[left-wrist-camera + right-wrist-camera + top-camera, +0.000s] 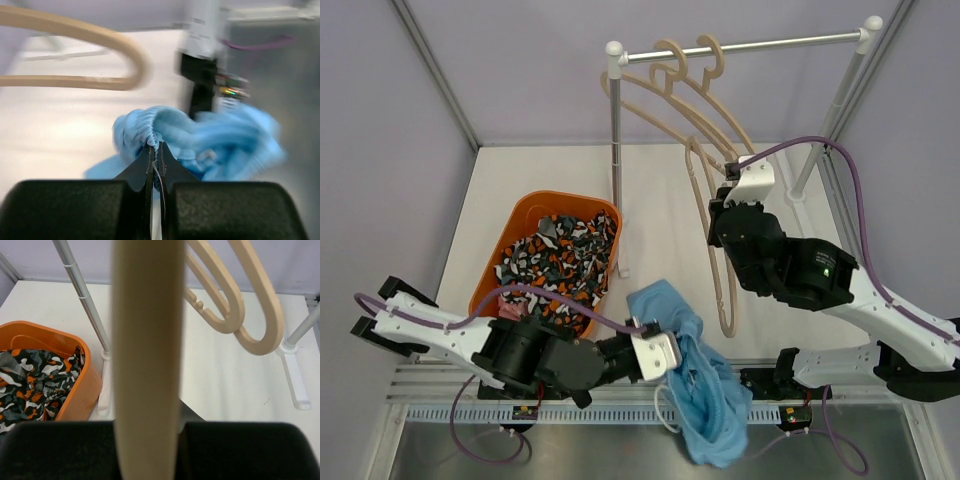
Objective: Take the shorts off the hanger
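Note:
The light blue shorts [705, 400] hang bunched from my left gripper [665, 352] at the table's near edge, draping over the front rail. In the left wrist view the gripper [156, 147] is shut on the gathered waistband of the shorts [175, 130], with a white drawstring between the jaws. My right gripper [728, 172] is shut on a beige hanger [724, 280] that slants down toward the near edge, bare of cloth. Its bar [147, 340] fills the right wrist view between the jaws. The black, orange and white shorts [560, 255] lie in the orange basket [500, 235].
A white and metal clothes rail [740, 45] stands at the back with two more beige hangers [685, 75] hooked on it. One rail post [616, 170] stands right beside the basket. Grey walls close in the left, back and right sides.

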Controlling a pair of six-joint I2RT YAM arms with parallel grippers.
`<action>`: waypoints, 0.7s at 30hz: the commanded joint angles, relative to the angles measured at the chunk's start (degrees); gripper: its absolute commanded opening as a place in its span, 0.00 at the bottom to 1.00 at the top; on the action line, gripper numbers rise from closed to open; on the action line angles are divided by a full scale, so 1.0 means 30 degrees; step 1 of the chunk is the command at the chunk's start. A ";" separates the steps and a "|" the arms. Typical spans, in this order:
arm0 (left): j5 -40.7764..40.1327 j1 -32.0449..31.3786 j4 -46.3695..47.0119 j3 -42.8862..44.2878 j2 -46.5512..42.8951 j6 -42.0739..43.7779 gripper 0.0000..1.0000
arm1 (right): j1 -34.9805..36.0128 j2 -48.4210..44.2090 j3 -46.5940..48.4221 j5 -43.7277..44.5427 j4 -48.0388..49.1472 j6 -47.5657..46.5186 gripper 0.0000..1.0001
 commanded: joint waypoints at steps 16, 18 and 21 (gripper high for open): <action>-0.7332 0.7070 1.2027 1.4782 -0.0254 1.6563 0.00 | -0.0084 -0.2633 0.0022 -0.3082 -0.3197 0.3525 0.00; -0.7624 0.7070 1.2848 1.3964 -0.0691 1.7036 0.00 | -0.0084 -0.2720 -0.0125 -0.3200 -0.3139 0.3555 0.00; -0.7915 0.7070 1.4103 1.0459 -0.1859 1.7095 0.00 | -0.0084 -0.2721 -0.0272 -0.3259 -0.3109 0.3584 0.00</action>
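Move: The blue shorts are already off the hanger in the left hand. The orange basket they are meant for lies roughly 26 cm ahead of that hand, 28 cm to its left and 28 cm below; the camouflage shorts inside lie about 27 cm ahead, 25 cm left. The empty hanger's middle is some 17 cm ahead, 5 cm right and slightly higher. From the right hand, the basket lies about level, 35 cm left and 33 cm lower. The blue shorts, still pinched in the shut left fingers, are swung fast up and leftward in an arc: first forward and up, then left and steeply up, about 35 cm higher in all. The wrist turns roughly 75 degrees, bringing the fingers from pointing right to forward and upward. The right hand keeps the empty hanger and eases a few centimetres back and right. ##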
